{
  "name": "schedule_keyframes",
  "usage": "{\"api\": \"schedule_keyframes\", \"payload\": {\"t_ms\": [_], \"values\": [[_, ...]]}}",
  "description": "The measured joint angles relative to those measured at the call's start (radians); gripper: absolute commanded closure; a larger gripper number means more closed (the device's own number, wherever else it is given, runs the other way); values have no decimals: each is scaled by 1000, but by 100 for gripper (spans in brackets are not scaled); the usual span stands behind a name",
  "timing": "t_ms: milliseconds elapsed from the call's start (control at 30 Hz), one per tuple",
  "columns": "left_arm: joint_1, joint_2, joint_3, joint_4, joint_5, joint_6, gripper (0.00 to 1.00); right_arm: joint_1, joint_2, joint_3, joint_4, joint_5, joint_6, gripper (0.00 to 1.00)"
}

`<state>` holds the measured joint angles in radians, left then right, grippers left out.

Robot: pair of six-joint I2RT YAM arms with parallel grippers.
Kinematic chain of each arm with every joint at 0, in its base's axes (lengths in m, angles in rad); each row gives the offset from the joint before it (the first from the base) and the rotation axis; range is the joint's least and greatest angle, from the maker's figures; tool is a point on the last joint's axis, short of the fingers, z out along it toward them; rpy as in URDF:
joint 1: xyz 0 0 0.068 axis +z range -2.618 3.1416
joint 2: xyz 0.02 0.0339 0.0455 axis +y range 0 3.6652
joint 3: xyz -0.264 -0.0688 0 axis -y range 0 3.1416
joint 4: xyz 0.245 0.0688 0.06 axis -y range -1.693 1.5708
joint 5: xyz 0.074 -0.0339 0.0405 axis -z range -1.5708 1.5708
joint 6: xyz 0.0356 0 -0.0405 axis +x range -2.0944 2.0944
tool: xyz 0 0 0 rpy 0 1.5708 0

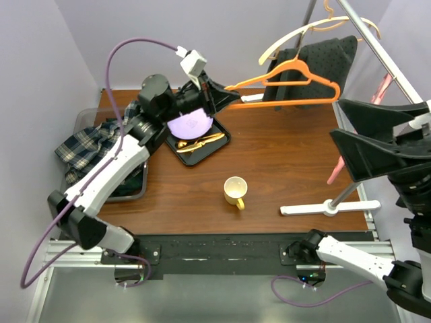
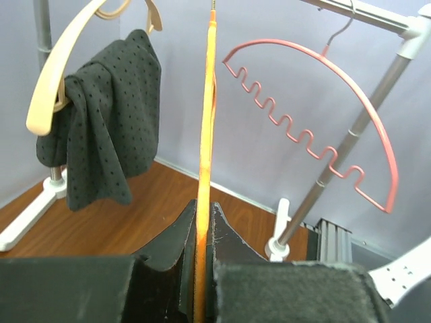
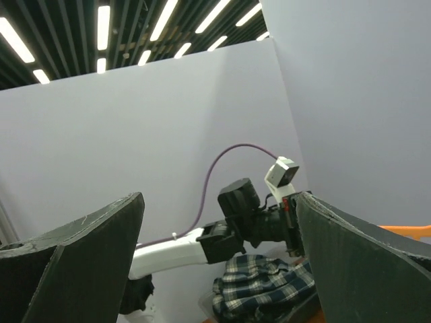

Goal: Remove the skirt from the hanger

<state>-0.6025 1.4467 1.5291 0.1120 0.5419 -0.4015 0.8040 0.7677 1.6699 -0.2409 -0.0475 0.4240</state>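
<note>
My left gripper (image 1: 225, 97) (image 2: 204, 208) is shut on the bare orange hanger (image 1: 296, 101) (image 2: 207, 101), clamping one end of it edge-on above the back of the table. Behind it, a dark dotted skirt (image 1: 323, 60) (image 2: 114, 128) is draped over the lower bar of a cream hanger (image 1: 296, 33) (image 2: 54, 74) on the rack. My right gripper (image 1: 337, 121) (image 3: 219, 202) hovers at the right side of the table, up near the rack's top bar. It points left, its jaws are wide open and nothing is between them.
The clothes rack (image 1: 384, 60) has its white base (image 1: 323, 208) on the table's right side, and a pink wavy hanger (image 2: 316, 134) hangs from it. A yellow mug (image 1: 235, 190) stands mid-table. A black tray (image 1: 219, 145) holds a purple plate and gold cutlery. Plaid cloth (image 1: 87, 145) (image 3: 269, 286) fills the left bin.
</note>
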Motion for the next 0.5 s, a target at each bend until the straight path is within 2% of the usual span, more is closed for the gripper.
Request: {"api": "schedule_keyframes", "payload": {"t_ms": [500], "values": [[-108,384,259,191,-4,-4,100,0,-53,-22,-29,90,-6,1]]}}
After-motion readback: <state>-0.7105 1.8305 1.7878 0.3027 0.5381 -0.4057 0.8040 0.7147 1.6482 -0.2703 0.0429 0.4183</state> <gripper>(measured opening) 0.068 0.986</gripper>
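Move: The orange hanger, already empty, is gripped by one end in the left hand. Its goal, the free stretch of the rack's rod, is roughly 32 cm to this hand's right, 4 cm ahead and 18 cm above. The grey cloth hangs about 21 cm right and 16 cm ahead, nearly level; the pink hanger is some 35 cm right, 8 cm back and 4 cm higher. From the right hand that stretch lies about 18 cm ahead, 8 cm right and slightly lower. The orange hanger, still pinched at its end, is carried by the left hand about 10 cm to the right and some 4 cm forward, towards the rack's rod and the grey cloth, sinking a couple of centimetres. The fingers stay shut while the wrist turns roughly 5 degrees clockwise; the forward part fades towards the end. ##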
